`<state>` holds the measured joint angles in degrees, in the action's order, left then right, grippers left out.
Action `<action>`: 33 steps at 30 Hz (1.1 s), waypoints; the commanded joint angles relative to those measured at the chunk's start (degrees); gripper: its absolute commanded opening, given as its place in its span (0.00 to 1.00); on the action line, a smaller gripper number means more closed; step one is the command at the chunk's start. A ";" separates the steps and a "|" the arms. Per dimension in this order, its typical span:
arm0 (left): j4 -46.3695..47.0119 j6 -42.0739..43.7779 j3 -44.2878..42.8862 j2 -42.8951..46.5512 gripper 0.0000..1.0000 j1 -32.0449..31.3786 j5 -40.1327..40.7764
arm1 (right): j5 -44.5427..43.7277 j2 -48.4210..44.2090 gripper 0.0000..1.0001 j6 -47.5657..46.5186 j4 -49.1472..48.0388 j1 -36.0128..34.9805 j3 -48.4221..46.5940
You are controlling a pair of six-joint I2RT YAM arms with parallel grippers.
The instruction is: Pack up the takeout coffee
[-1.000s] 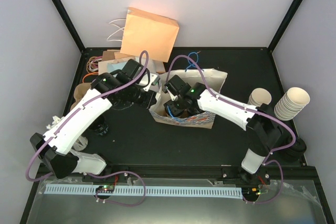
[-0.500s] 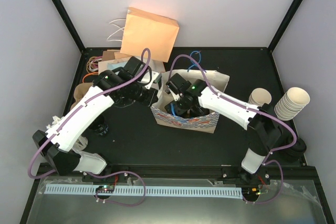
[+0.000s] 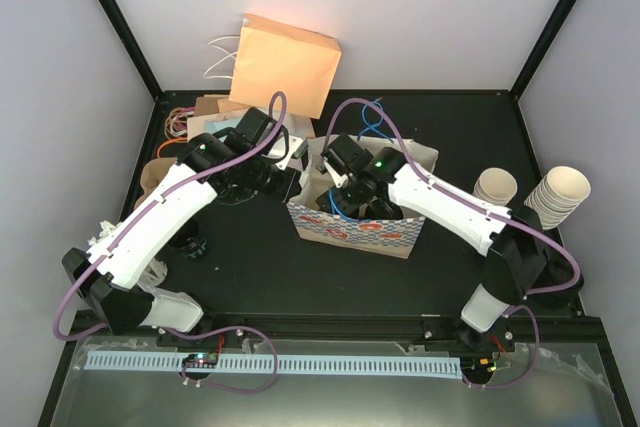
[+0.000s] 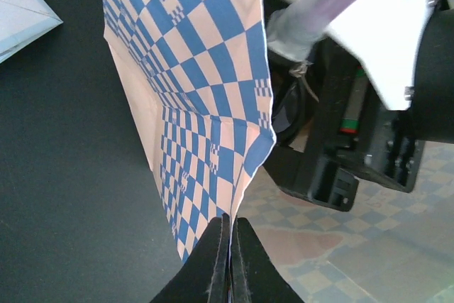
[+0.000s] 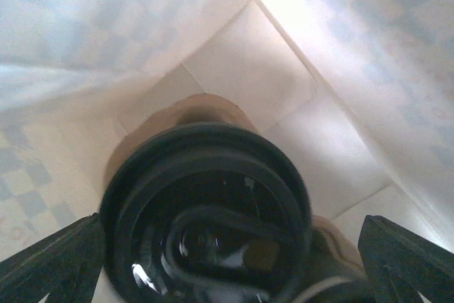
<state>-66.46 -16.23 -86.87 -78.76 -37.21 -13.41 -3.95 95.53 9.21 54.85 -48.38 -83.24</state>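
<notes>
The blue-checked paper bag (image 3: 365,232) stands open mid-table. My left gripper (image 3: 296,183) is shut on its left rim; in the left wrist view the fingers (image 4: 218,260) pinch the checked wall (image 4: 206,104) edge-on. My right gripper (image 3: 345,203) reaches down into the bag, and its black head (image 4: 355,154) shows inside. In the right wrist view the takeout coffee (image 5: 206,211), a tan cup with a black lid, stands on the bag's floor. My right gripper (image 5: 227,235) is open, its fingers (image 5: 50,264) wide on either side of the lid. From above the cup is hidden.
Two stacks of cream paper cups (image 3: 495,185) (image 3: 557,195) stand at the right edge. An orange-brown paper bag (image 3: 285,62) leans against the back wall. Flat bags and handles (image 3: 200,122) lie at the back left. A dark round object (image 3: 188,242) sits beside the left arm.
My right gripper has opened wide inside the bag and shifted slightly right. The bag now stands more upright. The left gripper keeps its hold on the rim.
</notes>
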 commanded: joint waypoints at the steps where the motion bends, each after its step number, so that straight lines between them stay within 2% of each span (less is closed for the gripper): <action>1: -0.91 0.76 -1.89 -0.29 0.01 -0.10 -0.66 | -0.62 -3.46 1.00 -1.27 -2.96 0.34 -1.72; 22: -1.06 0.86 -2.12 0.05 0.01 -0.07 0.30 | -3.45 -11.29 1.00 -2.58 -1.00 0.36 -7.80; 28: -1.22 0.93 -2.10 0.28 0.02 -0.13 0.91 | -6.76 -15.00 1.00 -1.91 -0.19 0.32 -9.86; 33: -0.99 1.07 -2.23 0.43 0.02 -0.12 1.64 | -13.56 -20.50 1.00 -0.20 -1.82 0.43 -9.22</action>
<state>-66.57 -16.01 -86.87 -78.76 -37.21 -13.15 -10.50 79.29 7.75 53.93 -48.38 -91.48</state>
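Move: The dark-lidded coffee cup, already let go inside the takeout bag, has its middle about 7 cm below the open right hand, some 1 cm ahead and 2 cm left. The second cup stands about 8 cm to the right of it, level in reach. The bag's pinched left rim is roughly 9 cm left of the right hand, 3 cm back and 10 cm higher. From the left hand, the first cup lies about 8 cm right, 4 cm ahead and 17 cm below. The released cup is left standing while the right hand draws away from it, almost straight up out of the bag by about 16 cm, slowly at first and then quicker, edging right near the end. Its fingers stay wide open and tilt some 25 degrees to point more forward and left. The left hand stays still, keeping its pinch on the bag's left rim. ##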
